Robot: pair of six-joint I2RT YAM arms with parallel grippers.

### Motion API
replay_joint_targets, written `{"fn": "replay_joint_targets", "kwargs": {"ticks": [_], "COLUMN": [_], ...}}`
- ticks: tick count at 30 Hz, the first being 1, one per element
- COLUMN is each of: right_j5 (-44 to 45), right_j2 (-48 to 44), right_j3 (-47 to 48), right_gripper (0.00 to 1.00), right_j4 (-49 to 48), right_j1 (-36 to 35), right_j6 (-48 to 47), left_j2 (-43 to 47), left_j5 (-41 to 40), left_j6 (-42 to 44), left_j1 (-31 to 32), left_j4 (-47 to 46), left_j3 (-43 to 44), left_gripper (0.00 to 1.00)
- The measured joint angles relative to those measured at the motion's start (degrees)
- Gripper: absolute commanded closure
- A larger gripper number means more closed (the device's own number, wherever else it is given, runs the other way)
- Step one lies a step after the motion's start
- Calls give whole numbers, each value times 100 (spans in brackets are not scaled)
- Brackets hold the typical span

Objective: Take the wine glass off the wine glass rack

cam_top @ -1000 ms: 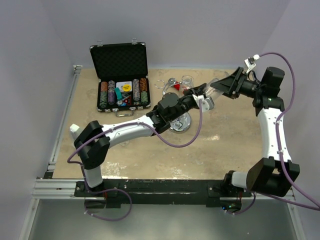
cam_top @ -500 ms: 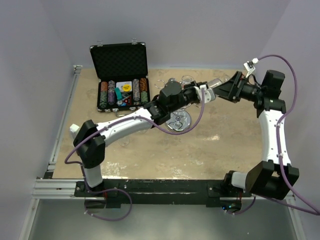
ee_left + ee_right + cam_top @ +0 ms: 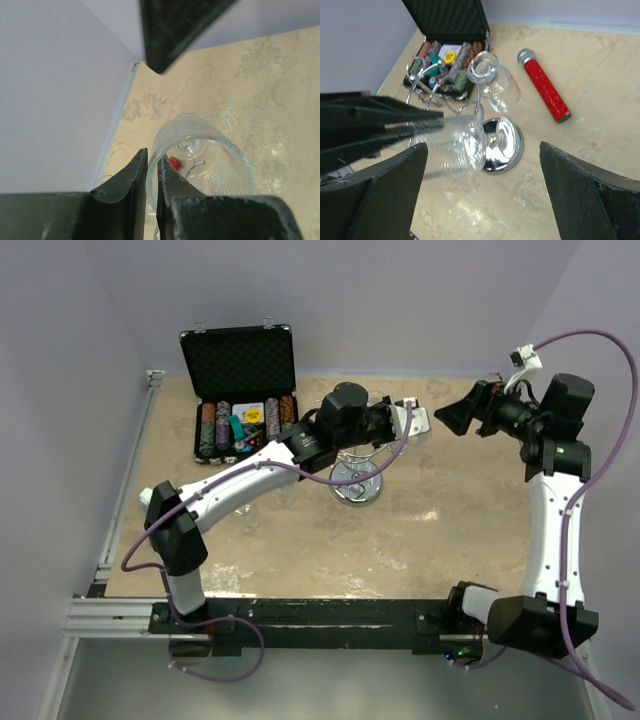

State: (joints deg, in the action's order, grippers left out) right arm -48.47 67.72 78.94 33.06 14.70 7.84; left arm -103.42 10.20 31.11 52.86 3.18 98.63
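My left gripper (image 3: 152, 159) is shut on the rim of a ribbed wine glass (image 3: 200, 155), one finger inside the bowl and one outside. The glass (image 3: 452, 145) lies on its side in the air beside the post of the chrome wine glass rack (image 3: 502, 142). Its stem is hard to make out, so I cannot tell whether it still touches the wire loops. A second wine glass (image 3: 492, 82) hangs on the rack. My right gripper (image 3: 482, 147) stands wide open, apart from the glass. From above, the left gripper (image 3: 405, 425) faces the right gripper (image 3: 447, 418) over the rack (image 3: 355, 483).
An open black chip case (image 3: 240, 390) stands at the back left, with its chips (image 3: 447, 55) showing. A red glittery cylinder (image 3: 542, 90) lies on the table right of the rack. Walls close in the left and far sides.
My left arm has lifted and swung toward the back right with the glass in its fingers. My right gripper has opened wide and drawn back to the right.
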Motion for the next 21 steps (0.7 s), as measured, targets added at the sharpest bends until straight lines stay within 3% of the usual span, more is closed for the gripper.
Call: {"fn": "replay_joint_targets", "kwargs": {"ticks": [11,17,21], "right_j5": [483,726,745], "right_j2": [-483,-341,-321], "right_j3": [-31,-214,-306], "right_gripper": [2,1,1], "right_j4": [-986,-1132,-1167], "right_j1": [0,0,0], "right_j6": [306,304,306], "left_j2": [295,127,-11], "left_j5": [1475,2509,2763], "left_j6": [527,1408,2065], "left_j1": [-111,-251,-321], "left_j4": [1580,3589,4673], "left_j3": [125,1062,1473], "left_gripper": [100,100,100]}}
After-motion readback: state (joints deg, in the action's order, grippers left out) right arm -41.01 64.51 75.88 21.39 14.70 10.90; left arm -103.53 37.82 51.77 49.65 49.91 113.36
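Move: The left hand already holds the glass by its rim. On the table below, the nearer standing glass is about 25 cm to its left and 4 cm back, the other some 33 cm left and 11 cm back. The rack's post stands about 10 cm left, level with the hand; its hanging glass is 8 cm left and 5 cm ahead. From the empty right hand, the nearer standing glass is roughly 33 cm left and 3 cm back. Back and then increasingly to its left, sinking slightly, the left hand carries the glass about 11 cm past the rack's right side towards the standing glasses, keeping its pinch on the rim. Its fingers swing some 30 degrees clockwise and tip down. The open, empty right hand rises about 5 cm, then sinks halfway back, easing slightly right and forward. ##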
